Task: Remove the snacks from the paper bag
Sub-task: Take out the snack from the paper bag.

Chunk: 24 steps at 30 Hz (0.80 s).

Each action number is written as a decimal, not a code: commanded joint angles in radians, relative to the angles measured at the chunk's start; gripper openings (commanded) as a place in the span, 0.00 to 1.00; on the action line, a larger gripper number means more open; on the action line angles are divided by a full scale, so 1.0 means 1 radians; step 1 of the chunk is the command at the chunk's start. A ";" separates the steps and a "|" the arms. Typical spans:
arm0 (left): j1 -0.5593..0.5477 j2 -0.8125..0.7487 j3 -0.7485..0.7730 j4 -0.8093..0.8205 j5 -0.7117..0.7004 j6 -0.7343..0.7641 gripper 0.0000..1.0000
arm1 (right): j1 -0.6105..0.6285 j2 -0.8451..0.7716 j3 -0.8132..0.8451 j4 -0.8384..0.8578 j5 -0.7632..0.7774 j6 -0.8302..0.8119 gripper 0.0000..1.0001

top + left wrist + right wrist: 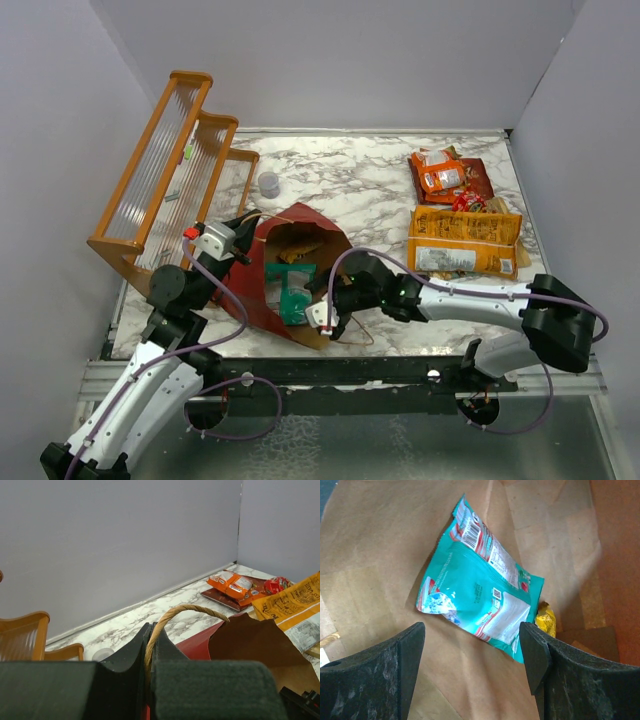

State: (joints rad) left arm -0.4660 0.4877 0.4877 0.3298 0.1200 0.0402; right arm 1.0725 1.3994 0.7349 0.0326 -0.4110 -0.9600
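The paper bag (270,262) lies on its side, dark red outside and brown inside (380,555). My left gripper (243,240) is shut on its twine handle (185,611), holding the mouth up. A teal packet (475,595) lies inside, with a bit of a yellow packet (546,620) behind it. My right gripper (472,640) is open at the bag's mouth, just short of the teal packet, touching nothing. At the far right of the table lie an orange packet (440,177), a dark red Doritos bag (478,180), a small red packet (467,202) and a large orange-yellow chip bag (465,242).
An orange wooden rack (170,170) stands at the back left, close to my left arm. A small clear cup (268,183) sits beside it. Grey walls enclose the marble table (360,190) on three sides.
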 commanded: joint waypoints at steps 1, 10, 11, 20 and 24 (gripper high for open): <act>0.004 -0.005 0.006 0.038 0.016 0.004 0.00 | 0.027 0.014 0.003 -0.027 0.045 -0.081 0.77; 0.007 0.003 0.013 0.034 0.009 0.016 0.00 | 0.099 0.083 -0.005 0.006 0.112 -0.181 0.76; 0.008 0.002 0.013 0.034 0.008 0.019 0.00 | 0.109 0.090 -0.006 0.008 0.117 -0.195 0.76; 0.013 0.008 0.018 0.037 0.014 0.016 0.00 | 0.172 0.144 -0.088 0.303 0.174 -0.295 0.76; 0.015 0.002 0.021 0.026 -0.003 0.016 0.00 | 0.191 0.213 -0.145 0.516 0.235 -0.348 0.74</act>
State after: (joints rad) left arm -0.4599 0.4938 0.4877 0.3424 0.1234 0.0483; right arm 1.2419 1.5429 0.6472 0.2775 -0.2588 -1.2255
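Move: The teal snack pack lies inside the tipped paper bag about 5 cm left of the right hand, roughly 1 cm back and 5 cm below it. A yellow snack sits deeper in the bag, some 6 cm ahead and 5 cm left of that hand, about as low. The left hand is on the bag's upper handle, with the teal pack about 11 cm back, 3 cm right and 27 cm below it. Fingers staying open, the right hand sinks about 4 cm, easing left and back, towards the bag's teal pack. ##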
